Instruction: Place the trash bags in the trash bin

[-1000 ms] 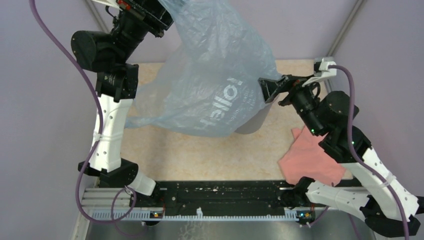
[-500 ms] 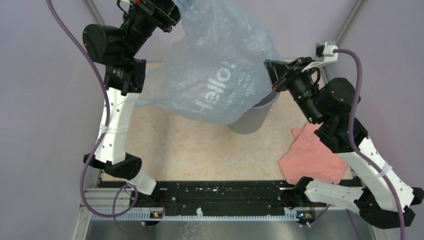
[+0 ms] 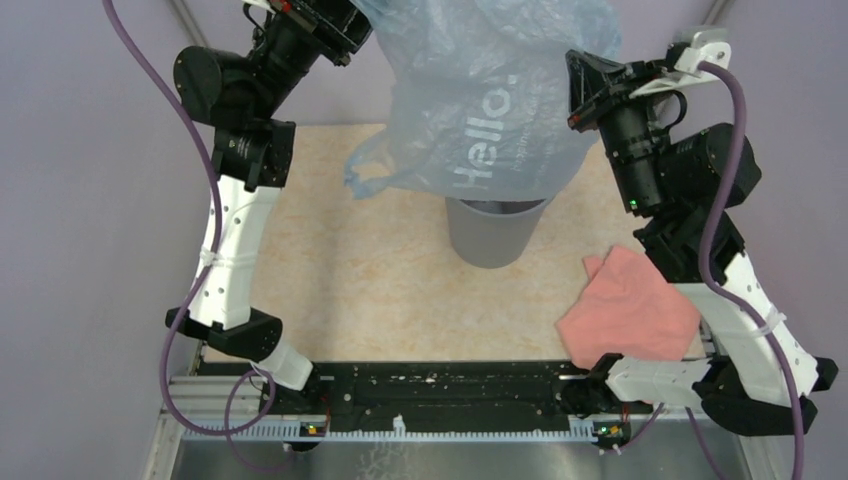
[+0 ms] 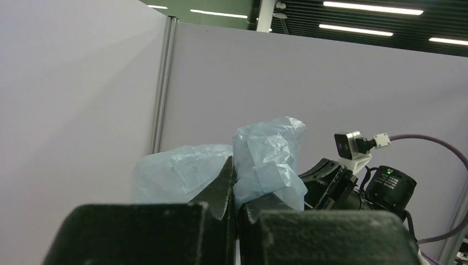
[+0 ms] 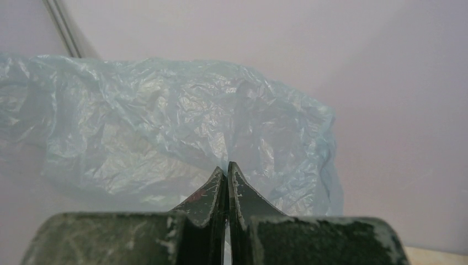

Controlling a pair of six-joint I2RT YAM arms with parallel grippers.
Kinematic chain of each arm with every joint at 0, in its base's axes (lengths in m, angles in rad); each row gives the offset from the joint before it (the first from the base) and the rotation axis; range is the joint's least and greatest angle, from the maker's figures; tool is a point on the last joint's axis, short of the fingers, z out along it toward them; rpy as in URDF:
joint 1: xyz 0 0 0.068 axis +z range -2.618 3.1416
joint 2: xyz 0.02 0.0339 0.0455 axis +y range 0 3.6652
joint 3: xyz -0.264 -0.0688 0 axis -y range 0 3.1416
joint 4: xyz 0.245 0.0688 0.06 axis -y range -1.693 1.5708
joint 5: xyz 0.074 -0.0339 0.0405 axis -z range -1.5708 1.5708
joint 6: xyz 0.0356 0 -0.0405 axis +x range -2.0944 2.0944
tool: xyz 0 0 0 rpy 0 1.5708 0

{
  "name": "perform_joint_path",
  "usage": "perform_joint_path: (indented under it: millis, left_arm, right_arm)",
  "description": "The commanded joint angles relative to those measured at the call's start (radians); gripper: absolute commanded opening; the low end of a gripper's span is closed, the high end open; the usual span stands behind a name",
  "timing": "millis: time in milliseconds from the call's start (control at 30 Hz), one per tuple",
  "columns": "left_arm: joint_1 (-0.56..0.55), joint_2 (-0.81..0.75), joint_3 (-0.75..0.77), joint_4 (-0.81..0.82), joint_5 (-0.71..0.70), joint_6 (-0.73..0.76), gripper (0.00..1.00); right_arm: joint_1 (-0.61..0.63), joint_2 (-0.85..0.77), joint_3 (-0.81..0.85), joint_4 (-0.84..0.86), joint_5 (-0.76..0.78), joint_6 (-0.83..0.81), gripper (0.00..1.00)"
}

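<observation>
The pale blue trash bag (image 3: 490, 100), printed "Hello!", hangs stretched between my two raised grippers, its lower part draped over the far rim of the grey trash bin (image 3: 493, 232). My left gripper (image 3: 352, 22) is shut on the bag's upper left edge, and the bag (image 4: 265, 160) bunches around its tips (image 4: 236, 171). My right gripper (image 3: 577, 92) is shut on the bag's right edge; the film (image 5: 165, 127) spreads beyond its closed tips (image 5: 226, 168). The bin's opening is mostly hidden by the bag.
A salmon-pink cloth (image 3: 625, 310) lies on the table at the right, near the right arm's base. Purple-grey walls close in the back and sides. The arms' mounting rail (image 3: 430, 385) runs along the near edge.
Both grippers have risen with the bag. The right gripper moved up and right, pulling the bag taut and upright over the bin, which now shows more of its wall.
</observation>
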Motion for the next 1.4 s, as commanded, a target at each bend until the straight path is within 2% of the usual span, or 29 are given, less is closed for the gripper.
perform_joint_path:
  millis: [0, 233, 433, 500, 600, 667, 833, 967, 1100, 1267, 1367]
  left_arm:
    - [-0.005, -0.021, -0.011, -0.005, -0.023, 0.066, 0.0]
    - [-0.004, -0.009, -0.03, -0.069, -0.047, 0.14, 0.0]
    - [-0.004, -0.032, -0.187, -0.044, -0.026, 0.198, 0.0]
    - [-0.004, -0.033, -0.22, -0.049, -0.018, 0.201, 0.0]
    - [-0.003, -0.033, -0.247, -0.044, -0.004, 0.194, 0.0]
    - [-0.004, -0.025, -0.246, -0.053, 0.005, 0.192, 0.0]
    - [-0.004, 0.004, -0.251, -0.093, 0.013, 0.187, 0.0]
    - [-0.005, 0.029, -0.259, -0.108, 0.022, 0.176, 0.0]
    - [-0.013, 0.053, -0.262, -0.121, 0.031, 0.169, 0.0]
    - [-0.033, 0.07, -0.264, -0.158, 0.019, 0.199, 0.0]
    - [-0.042, 0.078, -0.263, -0.178, 0.01, 0.212, 0.0]
  right_arm:
    - [-0.015, 0.082, 0.061, 0.044, 0.002, -0.102, 0.0]
    - [-0.089, 0.108, -0.006, 0.015, -0.047, 0.007, 0.0]
    - [-0.164, 0.065, -0.15, 0.012, -0.085, 0.081, 0.0]
    - [-0.259, 0.057, -0.194, -0.006, -0.168, 0.151, 0.0]
    - [-0.409, 0.072, -0.227, -0.053, -0.371, 0.27, 0.0]
    - [-0.464, 0.102, -0.217, -0.11, -0.498, 0.317, 0.0]
    - [-0.469, 0.141, -0.254, -0.181, -0.702, 0.407, 0.0]
    - [-0.462, 0.147, -0.377, -0.161, -0.784, 0.497, 0.0]
    - [-0.422, 0.162, -0.472, -0.182, -0.728, 0.503, 0.0]
    - [-0.421, 0.143, -0.44, -0.229, -0.707, 0.486, 0.0]
    - [-0.42, 0.124, -0.372, -0.29, -0.676, 0.47, 0.1]
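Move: Both hands already pinch the trash bag, its bulk some 14 cm left of the right hand, level with it front to back and about 5 cm lower. The trash bin is about 12 cm ahead of the right hand, 7 cm to its left and 46 cm below; from the left hand, roughly 12 cm ahead, 26 cm right and 57 cm below. A pink cloth lies some 5 cm back, 27 cm right and 60 cm below the right hand. Down into the bin's mouth goes the right hand, some 33 cm in all, first reaching forward, then easing back and swinging left while its fingers tip steeply downward, still pinching the bag. The left hand keeps its grip and follows, down about 17 cm and forward, drifting right and tipping down, bringing its end of the bag towards the bin. ##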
